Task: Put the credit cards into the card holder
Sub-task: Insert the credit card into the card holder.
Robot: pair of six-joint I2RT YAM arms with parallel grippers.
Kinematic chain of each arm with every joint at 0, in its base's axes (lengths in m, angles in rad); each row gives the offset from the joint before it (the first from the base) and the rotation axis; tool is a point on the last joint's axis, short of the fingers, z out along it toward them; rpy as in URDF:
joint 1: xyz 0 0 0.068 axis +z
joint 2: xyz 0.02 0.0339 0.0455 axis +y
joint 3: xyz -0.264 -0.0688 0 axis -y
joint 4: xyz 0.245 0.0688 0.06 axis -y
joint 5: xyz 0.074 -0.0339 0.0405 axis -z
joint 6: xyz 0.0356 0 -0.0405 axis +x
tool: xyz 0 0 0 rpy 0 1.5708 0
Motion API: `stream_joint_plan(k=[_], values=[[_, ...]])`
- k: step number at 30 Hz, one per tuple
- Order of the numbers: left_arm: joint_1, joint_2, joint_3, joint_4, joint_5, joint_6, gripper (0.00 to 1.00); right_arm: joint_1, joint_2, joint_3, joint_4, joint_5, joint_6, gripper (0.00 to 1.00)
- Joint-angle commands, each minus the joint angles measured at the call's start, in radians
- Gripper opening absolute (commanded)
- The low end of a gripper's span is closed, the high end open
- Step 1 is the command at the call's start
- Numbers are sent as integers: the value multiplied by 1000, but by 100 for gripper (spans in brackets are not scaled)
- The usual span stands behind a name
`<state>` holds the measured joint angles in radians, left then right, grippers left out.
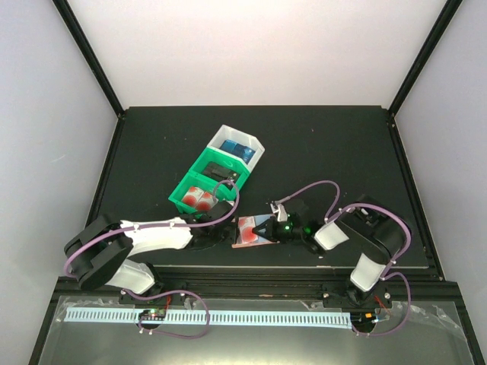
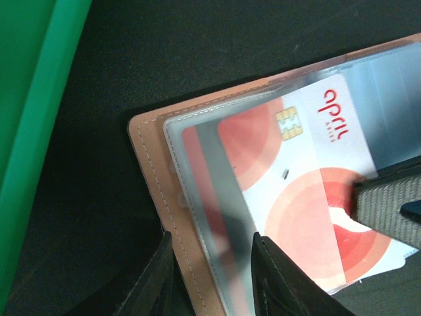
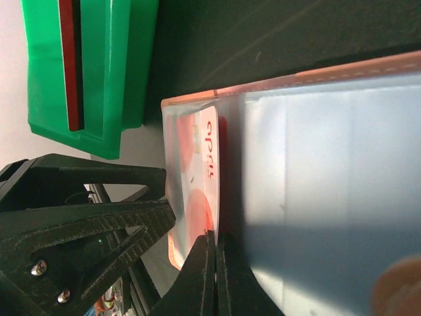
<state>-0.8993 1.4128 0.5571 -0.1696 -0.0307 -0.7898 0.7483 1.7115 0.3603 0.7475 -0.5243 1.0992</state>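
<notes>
The reddish-brown card holder (image 1: pixel 255 245) lies open near the table's front edge, between my two grippers. In the left wrist view its stitched brown edge (image 2: pixel 148 171) and a clear plastic sleeve pass between my left gripper (image 2: pixel 214 276), which is part open around them. A red and white credit card (image 2: pixel 309 184) printed "april" lies partly under the sleeve. My right gripper (image 3: pixel 216 263) is shut on that card's edge (image 3: pixel 204 171), beside the holder's pale slots (image 3: pixel 329 164). In the top view the left gripper (image 1: pixel 226 236) is left of the holder and the right gripper (image 1: pixel 268 228) is right of it.
A green bin (image 1: pixel 199 199) with more red and white cards stands just behind the holder, and a white bin (image 1: pixel 236 148) with blue items stands behind that. The green bin also shows in the left wrist view (image 2: pixel 33 131) and the right wrist view (image 3: pixel 92 66).
</notes>
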Motion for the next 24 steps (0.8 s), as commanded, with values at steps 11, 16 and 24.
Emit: stream_joint_plan(k=[11,16,24], values=[[-20,-17,-56,-11,16,-29,38,60,-86,73,-273,127,-68,32],[-20,-35,-56,-7,24,-29,39,89,-171,119,-468,224,-120,48],[-20,-31,-70,26,65,-22,39,152,-99,204,-560,252,-127,46]])
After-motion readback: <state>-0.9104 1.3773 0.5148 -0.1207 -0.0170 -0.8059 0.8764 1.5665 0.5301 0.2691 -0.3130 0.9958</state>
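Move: The april card is pinched by its right edge in the right hand. The holder's left pocket, where it is going, has its middle about 3 cm to that hand's left, 1 cm ahead and 1 cm lower. The blue right-hand pocket lies some 3 cm to the right, level fore and aft. The green compartment of red cards is about 15 cm left and 8 cm farther out. From the left hand, at the holder's left edge, the left pocket's middle is about 3 cm right, 1 cm ahead. Still pinching the card's right edge, the right hand slides it left into the left pocket by a good 1 cm. Its fingers then open to about half and let go, the hand lifting about 1.5 cm before edging left again and sinking slightly. Meanwhile the wrist tips the fingers some 15 degrees more steeply down. The left hand stays at the holder's left edge, fingers parted. ##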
